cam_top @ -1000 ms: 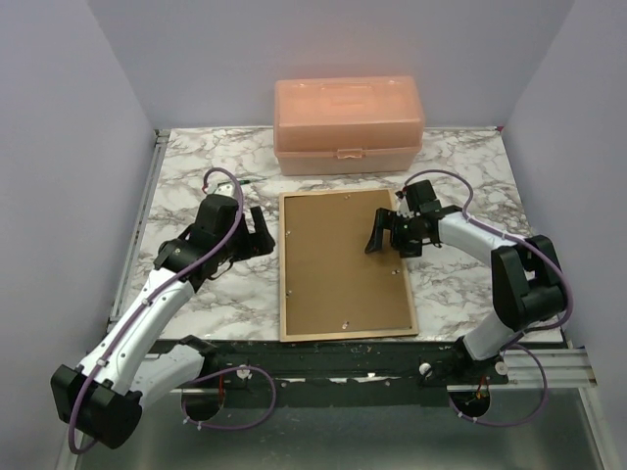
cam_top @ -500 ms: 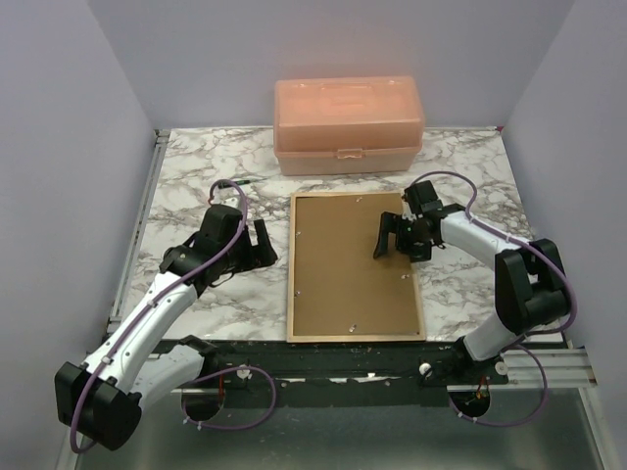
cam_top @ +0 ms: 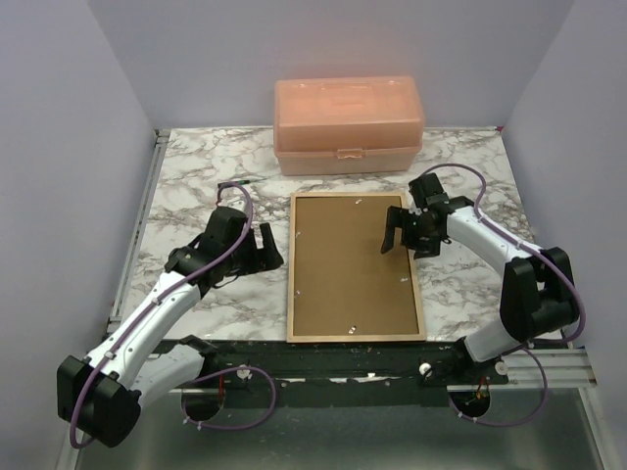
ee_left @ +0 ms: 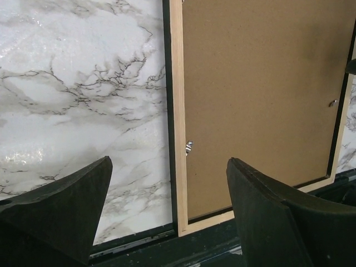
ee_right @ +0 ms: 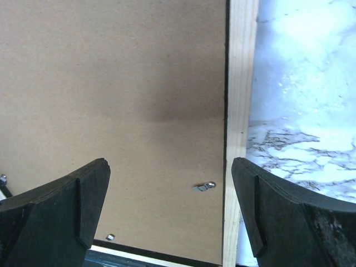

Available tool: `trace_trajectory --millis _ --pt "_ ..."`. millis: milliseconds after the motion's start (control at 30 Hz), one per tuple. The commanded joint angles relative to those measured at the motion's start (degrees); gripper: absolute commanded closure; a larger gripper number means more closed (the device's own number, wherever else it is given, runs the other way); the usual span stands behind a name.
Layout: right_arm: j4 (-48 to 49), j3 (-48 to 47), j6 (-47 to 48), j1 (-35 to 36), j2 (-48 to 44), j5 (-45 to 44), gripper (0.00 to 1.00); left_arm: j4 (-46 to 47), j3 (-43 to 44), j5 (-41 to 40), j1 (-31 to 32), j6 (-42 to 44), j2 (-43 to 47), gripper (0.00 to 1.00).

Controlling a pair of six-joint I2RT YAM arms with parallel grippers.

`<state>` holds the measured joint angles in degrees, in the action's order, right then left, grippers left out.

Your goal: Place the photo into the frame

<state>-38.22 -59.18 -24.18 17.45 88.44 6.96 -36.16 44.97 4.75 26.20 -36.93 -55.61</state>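
Observation:
The frame (cam_top: 292,274) lies face down in the middle of the marble table, its light wood rim up (ee_left: 177,111) (ee_right: 239,83). A brown backing panel (cam_top: 353,264) fills it, held by small metal clips (ee_right: 203,187). The photo is out of view. My left gripper (cam_top: 266,245) hovers open just left of the frame's left rail, which runs between its jaws in the left wrist view (ee_left: 168,161). Over the frame's right side hangs my right gripper (cam_top: 397,233), open, with the right rail and a clip between its jaws (ee_right: 169,162). Neither holds anything.
A peach plastic box (cam_top: 348,125) with a latch stands shut at the back of the table, just beyond the frame's far end. The table's black near edge (cam_top: 343,357) runs along the frame's near end. Grey walls close in on three sides.
The frame has slid a little to the right and straightened. My right gripper has moved right and back with its jaws a touch wider. My left gripper has edged rightward toward the frame.

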Motion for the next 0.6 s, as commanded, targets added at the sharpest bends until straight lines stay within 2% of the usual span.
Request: trace_trajectory --millis 0,200,567 --pt "-2.48 0.14 -1.75 -0.18 -0.28 -6.47 0.0 1.22 -0.88 1.96 0.61 -0.43 -0.19 0.15" --pt "-1.36 2.52 -3.1 -0.27 1.96 -10.45 0.0 5.14 -4.43 5.69 0.93 -2.78 -0.85 0.16" --pt "5.83 7.55 -2.09 -0.45 4.23 3.3 0.0 19.59 -14.02 13.7 0.93 -8.06 -7.03 0.19"
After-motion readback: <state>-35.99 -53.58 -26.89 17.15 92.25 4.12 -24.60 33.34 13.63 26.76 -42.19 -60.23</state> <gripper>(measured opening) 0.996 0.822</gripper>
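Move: The frame's left rail runs about 5 cm to the right of my left hand and 12 cm below it, with the left clip some 6 cm right and 1 cm back. From my right hand, the right rail beside the right clip lies about 3 cm right, 3 cm back and 5 cm down; the clip itself is 1 cm right and 3 cm back. The near-left corner is some 14 cm back of my left hand and 5 cm right. I bring both open hands down to the frame's side rails. My left sinks about 6 cm, easing back and right a little over 2 cm each, its fingers tipping some 10 degrees steeper. My right first shifts right 2.5 cm, then drops 4.5 cm in all while drawing back 2, drifting slightly left again at the end, so its right finger clears the rail's outer edge and the pair straddles the rail. ##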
